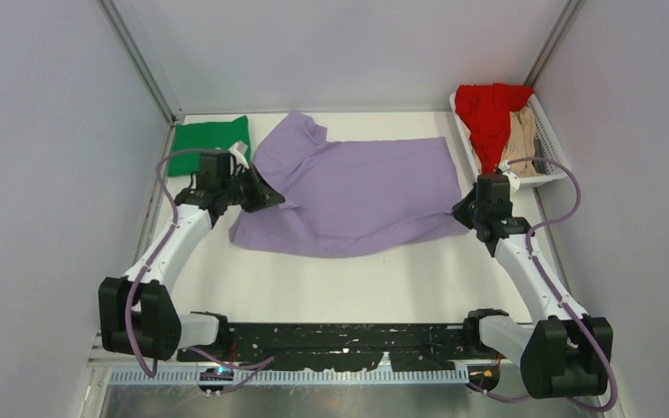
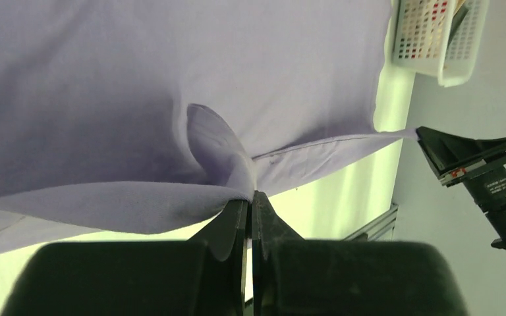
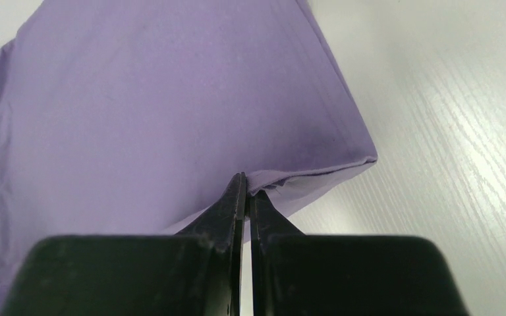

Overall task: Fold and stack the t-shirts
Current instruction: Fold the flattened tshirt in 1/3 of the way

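Note:
A lavender t-shirt [image 1: 357, 187] lies spread across the middle of the table, partly folded, its near edge lifted. My left gripper [image 1: 272, 200] is shut on its left edge; the left wrist view shows the cloth [image 2: 171, 118] pinched at the fingertips of the gripper [image 2: 251, 195]. My right gripper [image 1: 462, 212] is shut on its right near corner; the right wrist view shows the hem [image 3: 316, 174] held in the gripper [image 3: 246, 189]. A folded green t-shirt [image 1: 211, 138] lies at the back left. A red t-shirt [image 1: 486, 117] and a tan one [image 1: 521, 139] hang in the basket.
A white slatted plastic basket [image 1: 550, 131] stands at the back right against the wall, also in the left wrist view [image 2: 435, 39]. Grey walls close in the left, back and right sides. A black rail [image 1: 340, 344] runs along the near edge.

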You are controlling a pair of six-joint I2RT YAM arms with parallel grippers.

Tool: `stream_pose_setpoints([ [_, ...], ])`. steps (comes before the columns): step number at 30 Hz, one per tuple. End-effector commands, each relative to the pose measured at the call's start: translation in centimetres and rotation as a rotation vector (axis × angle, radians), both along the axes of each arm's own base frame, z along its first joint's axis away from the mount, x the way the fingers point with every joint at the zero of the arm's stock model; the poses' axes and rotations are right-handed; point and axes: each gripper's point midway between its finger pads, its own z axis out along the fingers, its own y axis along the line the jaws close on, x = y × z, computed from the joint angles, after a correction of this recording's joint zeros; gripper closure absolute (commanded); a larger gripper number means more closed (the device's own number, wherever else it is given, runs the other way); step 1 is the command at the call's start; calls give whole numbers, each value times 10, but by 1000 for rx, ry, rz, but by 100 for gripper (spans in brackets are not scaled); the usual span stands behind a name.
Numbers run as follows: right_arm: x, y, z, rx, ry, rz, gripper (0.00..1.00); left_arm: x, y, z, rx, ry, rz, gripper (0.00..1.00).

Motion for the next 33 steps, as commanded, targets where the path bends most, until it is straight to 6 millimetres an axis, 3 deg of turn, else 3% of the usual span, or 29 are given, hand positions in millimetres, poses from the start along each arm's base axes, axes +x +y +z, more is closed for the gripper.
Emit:
stream_pose_setpoints([
  [1, 27, -17, 34, -69, -97, -49, 95, 36, 10, 37, -5, -161, 15, 100],
  [12, 38, -25, 27, -109, -65, -61, 95, 81, 28, 57, -10, -253, 49, 100],
  [15, 42, -37, 23, -119, -54, -90, 95, 98, 28, 57, -22, -276, 46, 100],
  [19, 61, -28, 17, -80, -59, -41, 95, 125, 24, 40, -47, -224, 29, 98],
  [22, 76, -24, 5, -56, -34, -35, 93, 153, 27, 15, -45, -168, 56, 90],
  [25, 92, -27, -4, -57, -10, -57, 86, 177, 35, -6, -17, -105, 102, 87],
  [26, 96, -28, -2, -57, -11, -62, 84, 185, 41, -14, 12, -74, 132, 79],
  [28, 99, -32, -5, -67, 12, -79, 69, 197, 62, -26, 111, -18, 222, 44],
  [30, 100, -34, -4, -75, 27, -87, 51, 205, 73, -22, 168, 6, 264, 10],
  [31, 100, -33, -2, -79, 26, -79, 47, 208, 75, -16, 179, -3, 269, 1],
  [33, 97, -30, 2, -80, 28, -62, 37, 211, 73, 3, 175, -35, 263, 0],
])
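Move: Some 17 cm ahead, 2 cm left and 15 cm below the left hand, which holds the purple t-shirt's near sleeve, is the body spot where that sleeve will be laid. The far sleeve lies about 33 cm ahead and 5 cm right of this hand, the green shirt 28 cm ahead and 22 cm left. The right hand holds the hem corner; its laying spot is roughly 11 cm ahead, 2 cm right and 11 cm below, the basket's middle 27 cm ahead and 15 cm right. Carrying the lifted near edge over the shirt's body, the left hand sweeps forward about 20 cm, first rising slightly, then dipping and drifting left as its fingers open wide and let go of the sleeve. The right hand goes forward some 8 cm with a slight drift right, rises a little, then sinks and opens about halfway, releasing the hem corner. ##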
